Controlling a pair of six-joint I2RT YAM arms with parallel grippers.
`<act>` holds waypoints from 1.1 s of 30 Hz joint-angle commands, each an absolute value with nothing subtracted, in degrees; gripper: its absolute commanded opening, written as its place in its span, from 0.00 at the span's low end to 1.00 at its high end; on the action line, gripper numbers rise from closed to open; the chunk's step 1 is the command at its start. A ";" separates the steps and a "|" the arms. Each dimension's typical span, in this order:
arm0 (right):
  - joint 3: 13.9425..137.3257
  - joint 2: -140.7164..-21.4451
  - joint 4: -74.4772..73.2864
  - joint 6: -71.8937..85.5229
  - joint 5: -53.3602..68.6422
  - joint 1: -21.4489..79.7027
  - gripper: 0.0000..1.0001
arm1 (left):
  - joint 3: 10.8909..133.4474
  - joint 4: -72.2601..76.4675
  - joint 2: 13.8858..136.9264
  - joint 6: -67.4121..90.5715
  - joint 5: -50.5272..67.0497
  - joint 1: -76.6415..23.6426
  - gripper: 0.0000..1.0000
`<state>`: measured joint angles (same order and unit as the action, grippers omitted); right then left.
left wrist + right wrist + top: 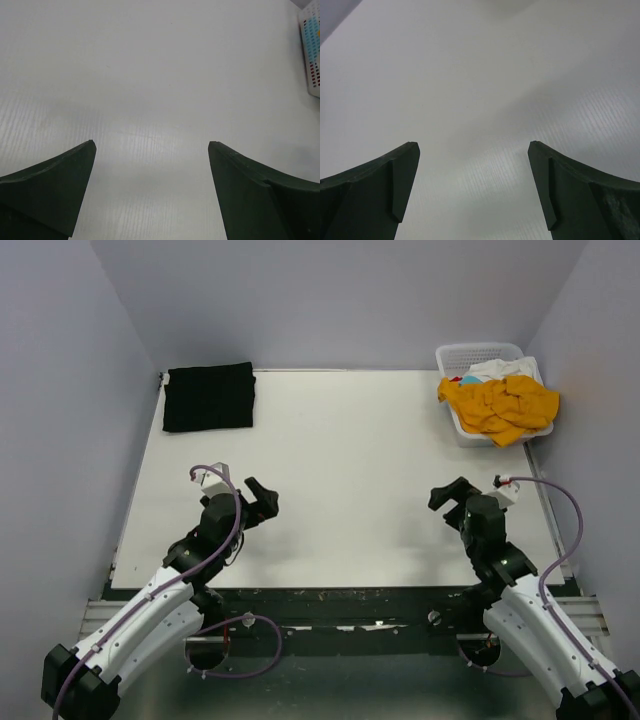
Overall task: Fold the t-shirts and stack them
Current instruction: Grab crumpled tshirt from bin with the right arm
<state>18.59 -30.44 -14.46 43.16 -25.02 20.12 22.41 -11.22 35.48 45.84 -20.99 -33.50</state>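
Observation:
A folded black t-shirt (pixel 209 396) lies flat at the table's far left corner. A crumpled mustard-orange t-shirt (pixel 500 405) hangs over the front of the white lattice basket (pixel 480 353) at the far right, with a white t-shirt (pixel 505 368) behind it and slivers of teal and red cloth beside it. My left gripper (pixel 266 499) is open and empty over the near left of the table; its fingers (pixel 60 185) frame bare table. My right gripper (pixel 446 497) is open and empty over the near right; its fingers (pixel 570 185) also frame bare table.
The white table (pixel 340 480) is enclosed by grey walls on three sides. The basket's corner (pixel 311 50) shows at the right edge of the left wrist view. Cables loop off both wrists near the table's front edge.

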 commanded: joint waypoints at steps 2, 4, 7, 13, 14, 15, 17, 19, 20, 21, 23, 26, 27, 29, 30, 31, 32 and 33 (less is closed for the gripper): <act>20.64 -32.24 -10.93 41.88 -27.51 19.87 1.00 | 22.18 -9.88 35.77 44.83 -21.56 -33.74 0.99; 20.99 -33.42 -9.77 41.34 -28.39 19.87 1.00 | 22.21 -9.62 35.94 44.72 -21.62 -33.71 0.99; 22.93 -36.70 -7.86 40.05 -29.61 19.80 1.00 | 22.30 -8.78 36.38 44.28 -21.06 -33.70 0.99; 42.44 -56.07 -12.66 37.02 -42.45 19.87 1.00 | 22.68 -8.25 37.11 43.36 -20.50 -33.75 0.98; 46.58 -60.15 -13.96 35.87 -45.21 19.78 1.00 | 22.68 -8.16 37.05 43.14 -20.41 -33.75 0.99; 51.57 -65.28 -15.59 34.40 -48.10 19.42 1.00 | 22.67 -8.02 36.96 42.99 -20.40 -33.74 0.99; 60.93 -74.46 -18.64 31.86 -50.40 17.16 1.00 | 22.54 -7.88 36.72 42.73 -20.52 -33.68 0.98; 69.56 -82.76 -20.26 28.89 -46.96 13.56 1.00 | 22.49 -7.92 36.66 42.98 -21.05 -33.62 0.98; 73.05 -87.00 -20.53 27.52 -44.25 11.82 1.00 | 22.57 -8.03 36.76 42.73 -21.12 -33.61 0.99; 77.30 -90.54 -20.69 26.55 -41.71 9.89 1.00 | 22.76 -8.32 36.82 42.63 -21.39 -33.64 0.99; 84.80 -98.27 -21.59 25.32 -37.86 7.04 1.00 | 22.91 -8.35 36.97 42.45 -21.62 -33.55 0.98; 97.75 -109.66 -25.83 24.87 -33.76 3.13 1.00 | 23.05 -8.31 37.17 41.96 -21.80 -33.57 0.98; 101.61 -113.28 -27.17 24.39 -33.10 1.81 1.00 | 23.11 -8.49 37.27 42.01 -22.05 -33.50 0.99; 110.14 -119.23 -29.95 23.71 -33.91 0.28 1.00 | 22.95 -8.26 37.35 41.86 -22.29 -33.49 0.99; 113.07 -121.67 -32.05 23.82 -34.57 -1.49 0.99 | 22.94 -7.92 37.51 41.71 -22.33 -33.49 0.99; 115.85 -124.19 -33.64 24.11 -35.53 -2.11 0.98 | 23.01 -7.75 37.69 41.54 -22.47 -33.51 0.99; 116.98 -125.84 -34.61 24.11 -36.59 -2.54 0.98 | 23.14 -7.73 37.85 41.49 -22.50 -33.51 0.98; 116.85 -126.54 -34.13 24.19 -37.48 -3.00 0.98 | 23.28 -7.78 38.13 41.40 -22.67 -33.53 0.98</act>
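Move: The orange t-shirt is heaped in the bin at the far right, its middle about 29 cm ahead of the right hand, 15 cm to its right and nearly level in height. The bin's middle is some 31 cm ahead, 14 cm right and 5 cm lower; a white cloth lies about 8 cm beyond the shirt's middle and 1 cm farther right. From the left hand, the orange shirt lies roughly 29 cm ahead, 55 cm right and slightly lower. To the orange shirt in the bin the right hand swings in one fast arc, about 32 cm forward and 13 cm right, first climbing some 12 cm, then sinking about 6 cm over the heap. The wrist turns clockwise, rolls its left side down and tips the wide-open fingers farther downward; contact with the cloth can't be seen. ##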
